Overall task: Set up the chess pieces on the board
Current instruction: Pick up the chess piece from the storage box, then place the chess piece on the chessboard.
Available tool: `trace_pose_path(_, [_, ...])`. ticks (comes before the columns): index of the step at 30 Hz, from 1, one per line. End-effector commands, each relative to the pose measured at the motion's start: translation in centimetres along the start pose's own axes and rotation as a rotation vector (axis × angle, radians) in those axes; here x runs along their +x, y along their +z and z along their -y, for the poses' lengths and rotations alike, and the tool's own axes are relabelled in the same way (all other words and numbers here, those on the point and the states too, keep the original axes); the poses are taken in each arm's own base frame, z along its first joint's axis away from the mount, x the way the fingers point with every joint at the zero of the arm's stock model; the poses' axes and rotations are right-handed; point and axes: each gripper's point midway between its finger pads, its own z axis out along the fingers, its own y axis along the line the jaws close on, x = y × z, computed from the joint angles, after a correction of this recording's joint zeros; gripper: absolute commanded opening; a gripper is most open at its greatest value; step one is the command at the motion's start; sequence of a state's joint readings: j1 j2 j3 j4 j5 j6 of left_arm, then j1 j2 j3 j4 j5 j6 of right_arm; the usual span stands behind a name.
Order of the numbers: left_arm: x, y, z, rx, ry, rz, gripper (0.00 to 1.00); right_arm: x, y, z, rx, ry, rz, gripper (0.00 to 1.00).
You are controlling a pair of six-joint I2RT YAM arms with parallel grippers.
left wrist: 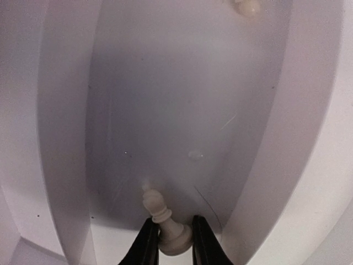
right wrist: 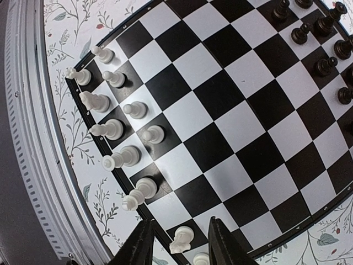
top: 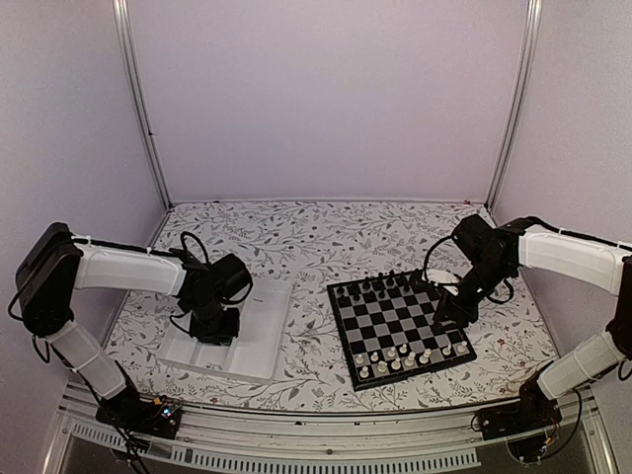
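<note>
The board (top: 400, 321) lies right of centre, with black pieces (top: 380, 286) along its far rows and cream-white ones (top: 405, 357) along its near rows. My left gripper (top: 212, 331) reaches down into the white tray (top: 269, 341). In the left wrist view that gripper (left wrist: 175, 234) is shut on the base of a leaning cream-white piece (left wrist: 168, 229). My right gripper (top: 449, 318) hovers over the board's right edge. In the right wrist view the gripper (right wrist: 180, 222) is open, and a white knight (right wrist: 183, 238) stands on its square below the gap.
A second cream piece (left wrist: 246, 6) lies at the far end of the tray compartment, whose curved walls (left wrist: 309, 138) rise on both sides. White pieces (right wrist: 113, 130) line the board's edge. A metal rail (right wrist: 33, 138) runs along the table's near edge.
</note>
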State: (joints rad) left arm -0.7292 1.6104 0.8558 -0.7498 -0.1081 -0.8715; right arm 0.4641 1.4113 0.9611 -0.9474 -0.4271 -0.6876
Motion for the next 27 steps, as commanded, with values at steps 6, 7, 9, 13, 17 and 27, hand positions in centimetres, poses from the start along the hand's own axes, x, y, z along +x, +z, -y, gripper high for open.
trace_pose_path(6, [-0.1, -1.8, -2.7, -0.131, 0.169, 0.07, 0.17, -3.8, -1.1, -0.7, -0.062, -0.002, 0.108, 0.36])
trace_pose_path(7, [-0.2, -2.2, -2.5, -0.124, 0.192, 0.09, 0.17, -4.3, -1.1, -0.8, -0.074, -0.004, 0.118, 0.36])
trace_pose_path(9, [-0.5, -3.1, -1.7, -0.101, 0.247, 0.146, 0.17, -5.7, -1.4, -1.1, -0.097, -0.017, 0.144, 0.36])
trace_pose_path(13, [-1.1, -5.9, 0.9, -0.031, 0.34, 0.293, 0.17, -9.6, -2.4, -1.9, -0.165, -0.05, 0.232, 0.36])
trace_pose_path(17, [-1.2, -9.1, 4.9, 0.125, 0.435, 0.442, 0.17, -13.4, -2.5, -2.0, -0.278, -0.033, 0.295, 0.36])
trace_pose_path(27, [1.0, -15.4, 14.8, 0.361, 0.696, 0.708, 0.19, -18.2, 0.5, -5.4, -0.664, 0.062, 0.286, 0.4])
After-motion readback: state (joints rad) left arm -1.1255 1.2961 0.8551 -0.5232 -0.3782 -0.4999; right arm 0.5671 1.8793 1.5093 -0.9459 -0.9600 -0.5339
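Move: The left fingers already hold a white chess piece low in the storage box. The right gripper it is taken to waits roughly 43 cm to their right, about level forward and some 8 cm higher; the board's centre is about 35 cm right and 3 cm ahead, and another white piece lies about 9 cm ahead, 4 cm right. From the right hand, the held piece is thus 43 cm left, and the board's centre 8 cm left, 3 cm ahead, 8 cm below. Still pinching the white chess piece, the left hand draws it up out of the storage box about 12 cm, and after a small sway left swings some 11 cm right towards the board and the right gripper, tipping its fingers forward and turning clockwise. The right hand, fingers partly open and empty, comes to meet it: about 15 cm left over the board, rising 7 cm and edging forward, rolling its left side up nearly 30 degrees. ##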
